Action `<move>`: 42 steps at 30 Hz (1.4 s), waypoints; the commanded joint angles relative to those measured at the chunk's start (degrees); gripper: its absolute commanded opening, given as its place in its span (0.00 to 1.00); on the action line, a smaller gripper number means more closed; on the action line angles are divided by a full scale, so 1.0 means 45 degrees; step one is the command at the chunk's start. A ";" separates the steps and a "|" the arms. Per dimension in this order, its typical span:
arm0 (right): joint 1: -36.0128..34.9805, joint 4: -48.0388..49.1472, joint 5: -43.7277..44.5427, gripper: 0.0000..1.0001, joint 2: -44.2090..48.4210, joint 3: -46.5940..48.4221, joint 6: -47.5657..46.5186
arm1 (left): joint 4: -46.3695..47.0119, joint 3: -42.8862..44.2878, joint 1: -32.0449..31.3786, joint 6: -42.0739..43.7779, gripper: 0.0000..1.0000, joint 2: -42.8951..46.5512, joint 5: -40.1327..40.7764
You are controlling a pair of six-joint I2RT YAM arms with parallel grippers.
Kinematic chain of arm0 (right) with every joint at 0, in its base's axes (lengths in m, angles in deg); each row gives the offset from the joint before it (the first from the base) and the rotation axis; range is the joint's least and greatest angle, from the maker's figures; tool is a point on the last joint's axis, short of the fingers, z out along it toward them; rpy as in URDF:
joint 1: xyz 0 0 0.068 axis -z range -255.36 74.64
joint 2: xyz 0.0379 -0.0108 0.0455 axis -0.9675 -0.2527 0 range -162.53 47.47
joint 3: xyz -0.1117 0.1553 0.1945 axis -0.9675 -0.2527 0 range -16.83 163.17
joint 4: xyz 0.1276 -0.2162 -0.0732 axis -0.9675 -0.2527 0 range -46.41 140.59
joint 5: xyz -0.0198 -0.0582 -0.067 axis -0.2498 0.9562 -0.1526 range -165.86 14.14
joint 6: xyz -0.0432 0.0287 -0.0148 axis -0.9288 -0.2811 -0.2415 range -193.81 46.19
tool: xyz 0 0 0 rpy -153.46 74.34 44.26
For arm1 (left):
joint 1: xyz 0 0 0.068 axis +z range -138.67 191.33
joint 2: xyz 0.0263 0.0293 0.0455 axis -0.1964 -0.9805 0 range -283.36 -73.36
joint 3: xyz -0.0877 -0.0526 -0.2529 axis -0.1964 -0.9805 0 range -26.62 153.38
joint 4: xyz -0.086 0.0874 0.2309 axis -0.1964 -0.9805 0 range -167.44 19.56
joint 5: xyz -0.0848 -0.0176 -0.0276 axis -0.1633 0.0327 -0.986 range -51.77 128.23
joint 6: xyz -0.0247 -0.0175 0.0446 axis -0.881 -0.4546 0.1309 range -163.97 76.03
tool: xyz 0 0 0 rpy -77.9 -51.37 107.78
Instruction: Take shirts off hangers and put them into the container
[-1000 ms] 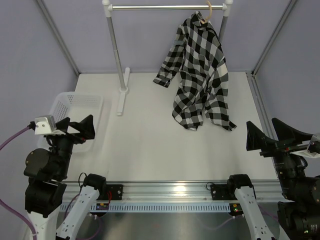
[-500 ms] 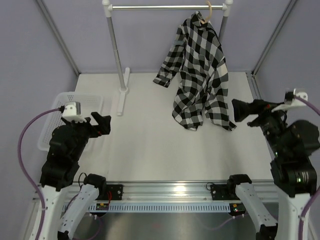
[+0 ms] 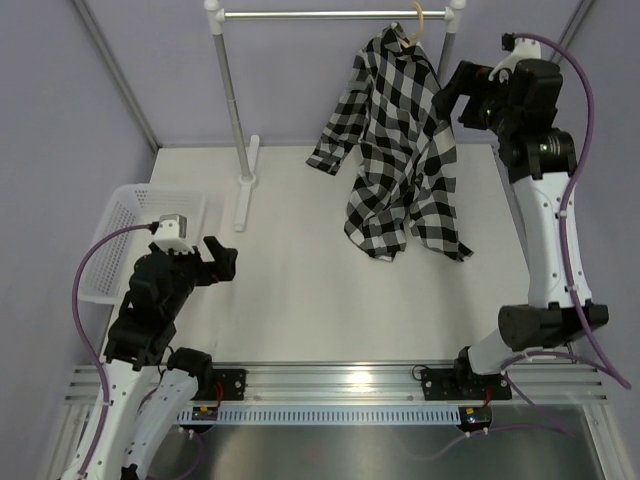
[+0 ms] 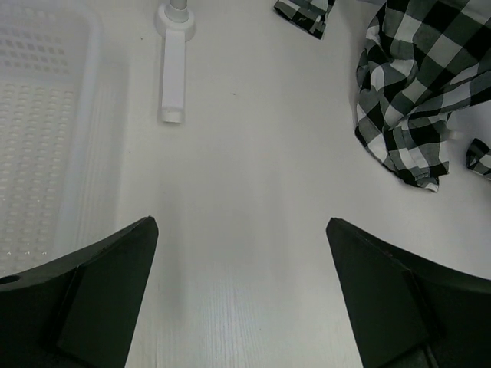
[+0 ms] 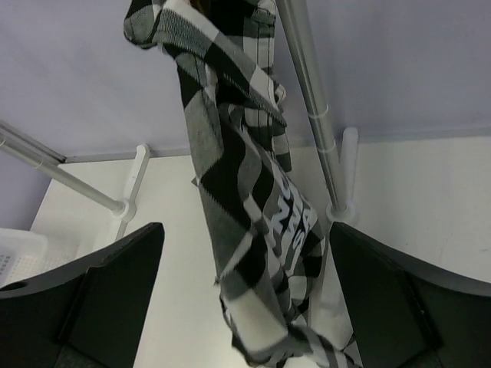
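The black-and-white checked shirt (image 3: 400,150) hangs from the tan wooden hanger (image 3: 412,30) on the rail, and its hem trails on the table. My right gripper (image 3: 450,96) is raised high just right of the shirt's shoulder. It is open, and in the right wrist view (image 5: 245,227) the shirt (image 5: 245,199) hangs between and beyond the spread fingers, untouched. My left gripper (image 3: 225,262) hovers open over bare table right of the white container (image 3: 140,225), nothing between its fingers (image 4: 241,224). The left wrist view shows the container (image 4: 38,138) at left and the shirt's hem (image 4: 414,92) far right.
The white-posted metal rail (image 3: 330,14) spans the back, its left post (image 3: 232,100) standing on a foot (image 4: 173,69) near the container. Its right post (image 5: 307,77) runs close behind the shirt. Purple walls and slanted frame bars enclose the table.
My right arm has swung from the table's right edge to beside the hanging shirt. My left arm has moved down and right, away from the container. Both grippers stay open.
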 commanded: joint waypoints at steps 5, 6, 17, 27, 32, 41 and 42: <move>-0.0700 -0.0890 -0.0207 0.97 -0.2724 0.4073 -0.2300 | 0.0949 -0.0012 0.0064 0.0152 0.99 0.0249 0.0024; -0.0779 -0.1008 -0.0245 0.96 -0.2977 0.4389 -0.2457 | 0.0949 -0.0032 0.0045 0.0152 0.99 0.0249 0.0005; -0.1306 -0.0892 -0.0129 0.69 -0.4620 0.5544 -0.2732 | 0.0949 -0.0110 0.0064 0.0132 0.99 0.0249 0.0024; -0.1365 -0.0911 0.0319 0.19 -0.4875 0.5993 -0.3298 | 0.0949 -0.0168 0.0064 0.0132 0.99 0.0210 -0.0054; -0.1443 0.0453 0.0087 0.00 -0.3763 0.5019 -0.3434 | 0.0949 -0.0168 0.0064 0.0132 0.99 0.0249 -0.0054; -0.1463 0.2838 -0.0830 0.00 -0.1048 0.2773 -0.3279 | 0.0930 -0.0207 0.0064 0.0132 0.99 0.0229 -0.0132; -0.1463 0.2916 -0.0928 0.00 -0.0698 0.2539 -0.3201 | 0.0930 -0.0207 0.0064 0.0132 0.99 0.0210 -0.0132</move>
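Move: My right hand is high and open. The right side of the hanging shirt, the part to pinch, is about 9 cm ahead, 5 cm left and 3 cm below it. From that hand, the hanger is roughly 18 cm ahead, 7 cm left and 12 cm up; the rack's right post is some 22 cm ahead, 2 cm left. From my left hand, that shirt edge is roughly 30 cm ahead, 38 cm right and 18 cm higher. With my right hand I reach forward about 9 cm and some 5 cm left, easing down slightly and rolling the hand's left side down about 15 degrees, until the shirt's right side is between my fingers. I close and pinch the cloth below the hanger, then, keeping my grip, draw back and up roughly 5 cm each way. ##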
